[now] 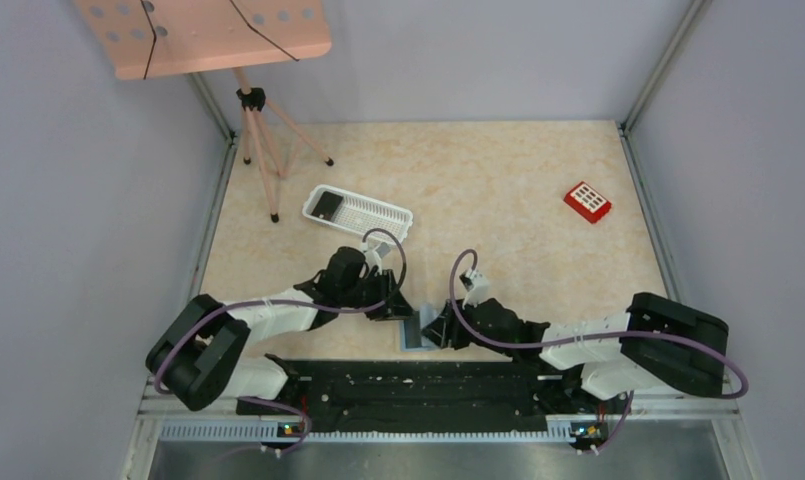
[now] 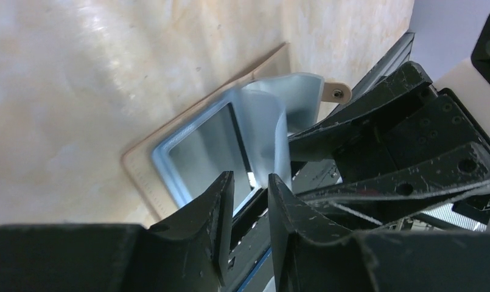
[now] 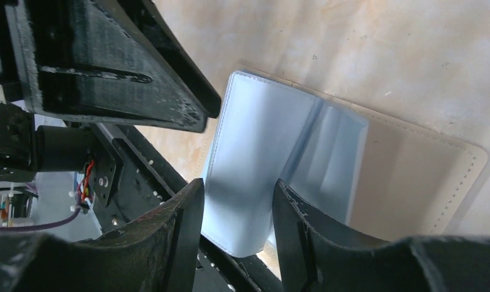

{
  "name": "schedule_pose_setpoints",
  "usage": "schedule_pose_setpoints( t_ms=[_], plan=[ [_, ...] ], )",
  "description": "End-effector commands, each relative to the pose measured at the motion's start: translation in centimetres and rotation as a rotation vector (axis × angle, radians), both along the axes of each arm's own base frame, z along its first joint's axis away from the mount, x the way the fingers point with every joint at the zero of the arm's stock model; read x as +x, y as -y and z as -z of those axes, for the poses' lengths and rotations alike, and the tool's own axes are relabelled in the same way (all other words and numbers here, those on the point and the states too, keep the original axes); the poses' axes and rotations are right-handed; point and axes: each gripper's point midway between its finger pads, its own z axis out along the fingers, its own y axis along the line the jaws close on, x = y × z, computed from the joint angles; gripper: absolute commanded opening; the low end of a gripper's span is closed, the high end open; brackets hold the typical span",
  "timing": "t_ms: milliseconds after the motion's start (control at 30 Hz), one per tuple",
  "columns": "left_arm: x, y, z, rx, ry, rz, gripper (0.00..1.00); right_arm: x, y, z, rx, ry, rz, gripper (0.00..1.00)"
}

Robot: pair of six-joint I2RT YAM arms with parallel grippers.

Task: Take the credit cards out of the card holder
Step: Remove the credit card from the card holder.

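The card holder [image 1: 418, 335] lies open at the table's near edge, between both grippers. Its outside is tan [image 3: 413, 176] and its inner pages are blue-grey. One page [image 2: 273, 121] curls up off the table. My right gripper [image 3: 236, 204] has that page [image 3: 254, 170] between its fingers. A grey credit card [image 2: 209, 146] sits flat in a clear sleeve of the holder. Just beside the card's near corner, my left gripper [image 2: 250, 182] stands with its jaws a narrow gap apart and nothing pinched. In the top view the left gripper [image 1: 400, 305] and right gripper [image 1: 441, 330] almost touch.
A white slotted basket [image 1: 378, 212] with a dark flat card [image 1: 327, 205] in it stands behind the left arm. A red box with white squares [image 1: 587, 201] is at the far right. A tripod stand [image 1: 258, 140] is at the back left. The black base rail [image 1: 418, 385] runs right beside the holder.
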Motion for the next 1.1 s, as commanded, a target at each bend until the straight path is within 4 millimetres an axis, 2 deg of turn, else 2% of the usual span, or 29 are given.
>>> schedule_pose_setpoints(
  t_ms=[0,167,267,433,533,633,700,867,967,1067],
  plan=[
    [1.4,2.6,-2.0,-0.056,0.078,0.023,0.32,0.6,-0.5,-2.2,0.063,0.046,0.000,0.46],
    [1.2,4.3,-1.7,-0.080,0.066,0.052,0.30,0.9,0.5,-2.3,0.029,0.022,0.046,0.55],
    [1.0,5.5,-2.1,-0.126,0.055,0.073,0.29,1.2,1.6,-3.1,0.005,0.008,0.100,0.60],
    [0.8,7.9,-3.0,-0.189,0.053,0.122,0.29,1.6,3.5,-5.4,0.000,0.028,0.163,0.59],
    [0.9,8.9,-3.3,-0.220,0.056,0.145,0.29,1.4,4.0,-7.1,0.024,0.049,0.165,0.56],
    [1.2,9.5,-3.7,-0.238,0.061,0.144,0.29,1.3,4.4,-7.8,0.036,0.056,0.167,0.53],
    [1.4,9.9,-3.8,-0.243,0.068,0.148,0.29,1.3,4.6,-7.5,0.025,0.050,0.174,0.54],
    [1.4,11.1,-4.3,-0.289,0.064,0.167,0.29,1.5,5.3,-5.9,-0.038,0.017,0.210,0.68],
    [1.3,11.4,-4.2,-0.295,0.052,0.171,0.29,1.5,6.1,-4.3,-0.105,0.005,0.226,0.69],
    [1.0,11.8,-3.6,-0.287,0.038,0.180,0.29,1.9,7.2,-3.7,-0.146,0.006,0.269,0.69]
  ],
)
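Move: The open card holder lies close in front of both hands. Its middle is about 5 cm to the left hand's right, some 3 cm nearer the base and 3 cm below. From the right hand it is about 2 cm ahead, 2 cm to the right and 2 cm below, with a clear sleeve leaf between that hand's fingers. The white tray sits roughly 24 cm ahead and 13 cm left of the left hand. Fingers against the clear sleeves, the left hand travels about 10 cm to the right, pushing the card holder along and tipping its fingertips slightly upward while its opening hardly changes. The right hand opens from around the sleeve leaf and moves about 6.5 cm right, rising some 6 cm on the way before sinking most of that back over the holder. ##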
